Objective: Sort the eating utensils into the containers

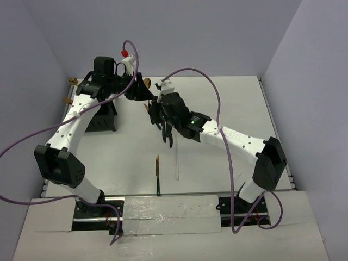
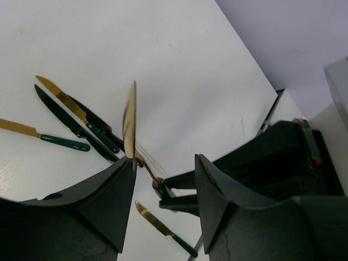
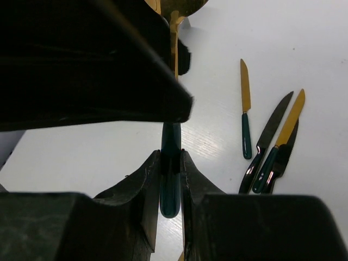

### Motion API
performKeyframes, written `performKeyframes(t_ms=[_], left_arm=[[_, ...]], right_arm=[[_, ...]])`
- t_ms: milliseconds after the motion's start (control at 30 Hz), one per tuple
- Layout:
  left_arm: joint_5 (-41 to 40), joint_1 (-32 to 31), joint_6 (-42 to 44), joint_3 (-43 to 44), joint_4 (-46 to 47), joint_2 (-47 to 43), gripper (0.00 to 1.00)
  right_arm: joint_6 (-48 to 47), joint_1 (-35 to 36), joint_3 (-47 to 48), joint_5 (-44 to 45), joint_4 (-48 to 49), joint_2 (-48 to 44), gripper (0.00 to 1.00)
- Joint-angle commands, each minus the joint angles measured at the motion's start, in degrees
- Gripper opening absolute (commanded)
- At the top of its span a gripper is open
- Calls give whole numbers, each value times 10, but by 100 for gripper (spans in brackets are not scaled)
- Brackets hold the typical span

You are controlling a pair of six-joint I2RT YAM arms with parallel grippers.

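Observation:
My right gripper (image 3: pixel 170 154) is shut on the dark green handle of a gold-headed spoon (image 3: pixel 170 185) and holds it above the table, near the middle (image 1: pixel 156 111). The spoon's gold bowl (image 2: pixel 129 125) shows edge-on beside the tip of my left gripper's left finger (image 2: pixel 111 198). My left gripper (image 2: pixel 165 160) is open, with nothing clamped between its wide-apart fingers; from above it sits just beyond the right gripper (image 1: pixel 142 89). Several knives (image 3: pixel 272 147) lie together on the table, and one gold-bladed knife (image 1: pixel 157 174) lies alone nearer the bases. The black caddy (image 1: pixel 106 125) stands under my left arm.
A thin white stick (image 1: pixel 178 163) lies beside the lone knife. Purple cables loop over both arms. Walls close in the table at the back and sides.

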Motion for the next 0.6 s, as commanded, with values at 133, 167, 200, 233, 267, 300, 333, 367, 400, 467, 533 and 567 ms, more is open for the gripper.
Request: performKeyframes(t_ms=[133,167,200,233,267,300,333,367,400,467,533,567], left_arm=[[-82,-12,-5,-18,48,9,47],[-88,-12,0,-18,49,9,45],[-94,-12,3,-17,48,9,44],[-96,-12,5,-15,48,9,39],[-97,-12,6,-13,49,9,35],[-97,-12,6,-10,48,9,21],[-98,-12,5,-6,49,8,12],[-100,-12,6,-3,49,8,3],[-103,-12,6,4,47,8,0],[-120,-11,15,13,46,8,0],[-151,-3,34,21,48,8,0],[-165,15,39,23,54,11,0]], right_arm=[[-17,12,36,-1,36,-7,0],[-18,12,35,-1,38,-10,0],[-18,12,35,0,40,-12,0],[-19,12,34,-1,41,-12,0],[-20,12,34,-1,41,-11,0],[-21,12,35,-3,40,-10,0],[-21,12,37,-4,38,-8,0],[-22,12,42,-5,35,-3,0],[-20,12,44,-7,27,1,0],[-15,11,53,-9,15,10,13],[-6,8,57,-17,5,15,50],[-2,7,57,-17,-2,15,56]])
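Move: Between the two hands in mid-air, the spoon's middle is about 1 cm ahead of the left hand, 1 cm to its right and 2 cm below; from the right hand, which still pinches the green handle, it is about 5 cm ahead, 1 cm left and 2 cm above. On the table, 30 cm below the left hand, the knife cluster lies some 4 cm ahead and 5 cm right, the lone gold knife about 9 cm ahead and 1 cm left. Easing forward and down about 2 cm each, with a slight counter-clockwise turn, the left hand brings its half-open fingers around the spoon's neck and shuts them there just below the bowl. The right hand holds the handle almost still, drifting a centimetre left, then opens its fingers at the very end and lets go. ##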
